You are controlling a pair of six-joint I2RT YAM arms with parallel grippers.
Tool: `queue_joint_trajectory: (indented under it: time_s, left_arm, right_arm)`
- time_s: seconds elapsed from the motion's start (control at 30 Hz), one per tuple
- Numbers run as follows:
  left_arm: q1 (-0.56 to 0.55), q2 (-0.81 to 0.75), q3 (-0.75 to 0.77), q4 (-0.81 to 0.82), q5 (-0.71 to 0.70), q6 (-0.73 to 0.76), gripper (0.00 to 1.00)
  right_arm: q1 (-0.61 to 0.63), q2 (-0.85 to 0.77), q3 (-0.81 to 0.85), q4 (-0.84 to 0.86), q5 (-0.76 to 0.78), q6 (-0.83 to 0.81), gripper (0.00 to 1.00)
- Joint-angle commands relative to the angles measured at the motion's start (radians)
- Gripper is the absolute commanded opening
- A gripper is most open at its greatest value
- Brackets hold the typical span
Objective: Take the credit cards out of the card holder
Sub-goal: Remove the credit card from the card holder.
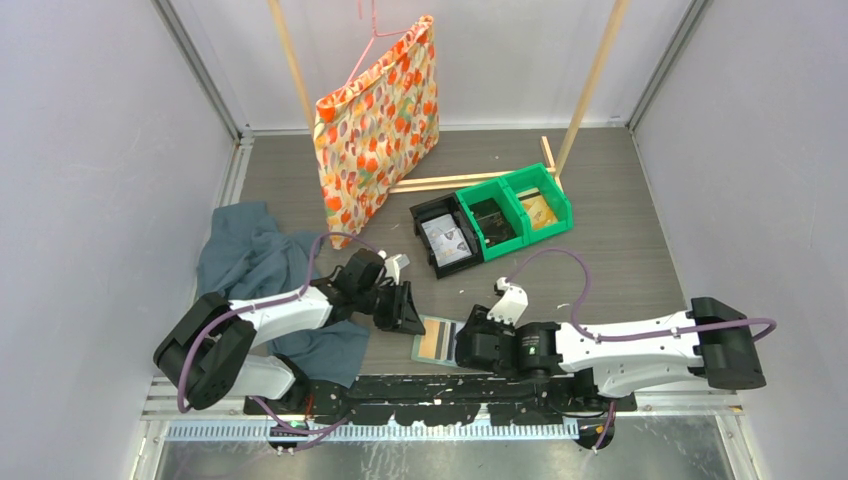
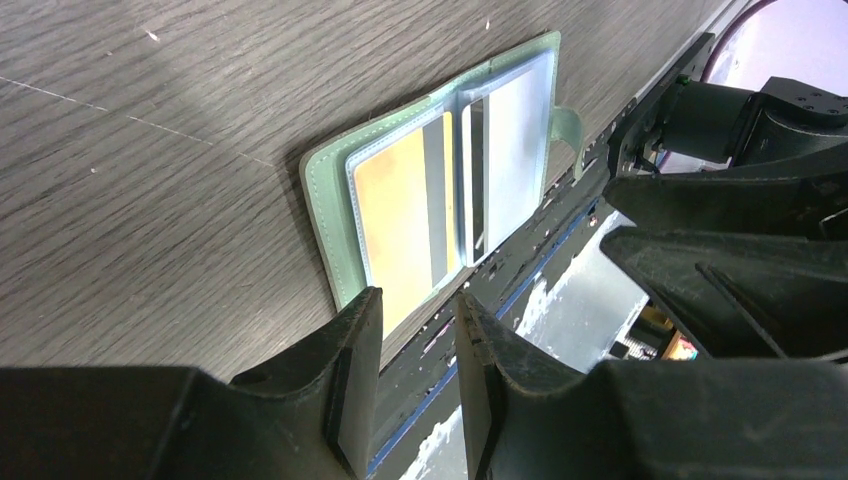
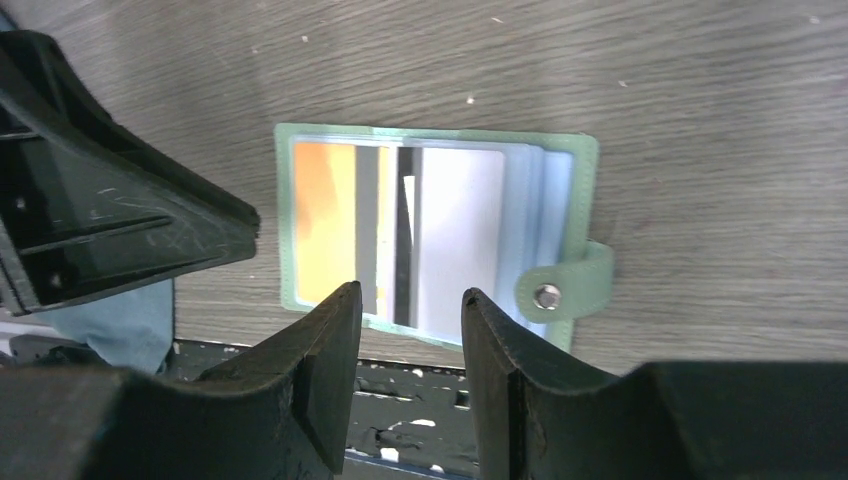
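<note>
The card holder [image 1: 437, 340] lies open and flat near the table's front edge, a sage-green bifold [image 2: 325, 200] with clear sleeves. An orange card [image 2: 395, 215] with a dark stripe fills one sleeve and a pale grey-white card [image 2: 515, 125] the other. In the right wrist view the orange card [image 3: 325, 220] is on the left, the white card [image 3: 460, 230] beside it, and the snap strap [image 3: 565, 285] hangs off the holder's green rim [image 3: 585, 200]. My left gripper [image 1: 410, 315] hovers at its left edge, open [image 2: 418, 315] and empty. My right gripper [image 1: 466, 346] stands at its right edge, open [image 3: 410, 300] and empty.
A dark teal cloth [image 1: 260, 265] lies under the left arm. Two green bins [image 1: 515, 210] and a black bin [image 1: 447, 235] sit behind the holder. A patterned bag [image 1: 380, 120] hangs on a hanger at the back. The black base rail [image 1: 440, 385] runs just in front.
</note>
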Motion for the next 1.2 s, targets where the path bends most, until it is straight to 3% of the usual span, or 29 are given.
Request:
queue_joint_trajectory:
  time_s: [0.0, 0.23, 0.47, 0.83, 1.17]
  left_arm:
    - [-0.018, -0.01, 0.033, 0.014, -0.011, -0.019, 0.35]
    - [-0.053, 0.037, 0.033, 0.065, -0.012, -0.051, 0.35]
    - [-0.086, 0.053, 0.054, 0.072, -0.035, -0.067, 0.35]
    - [-0.192, 0.214, 0.118, 0.211, -0.044, -0.13, 0.39]
    - [-0.2, 0.271, 0.12, 0.282, -0.048, -0.171, 0.39]
  right_arm:
    - [0.003, 0.036, 0.044, 0.135, 0.067, -0.082, 0.47]
    - [-0.105, 0.044, -0.063, 0.395, -0.076, -0.172, 0.48]
    - [-0.178, 0.059, -0.089, 0.431, -0.173, -0.204, 0.48]
    - [-0.188, -0.028, -0.167, 0.349, -0.121, -0.076, 0.45]
    - [-0.19, -0.122, -0.273, 0.377, -0.117, -0.018, 0.45]
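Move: The striped white card in the right pocket of the card holder lies about 9 cm to the right of the left hand, 3 cm back and 3 cm below it. From the right hand it is some 2 cm to the left, level fore and aft, and about 5 cm below. Counted from the left hand, the orange card lies about 3 cm to the right and 3 cm back, and the holder's snap tab about 13 cm to the right and 5 cm back. Bring the left gripper about 6 cm to the right, easing back and down some 2 cm each, past the orange card to just over the white card's striped edge, fingers still part open. Swing the right gripper left and forward about 3 cm, then return it right while sinking to finish 3 cm lower, close over the white card, rolling its left side up some 10 degrees, fingers staying open. ##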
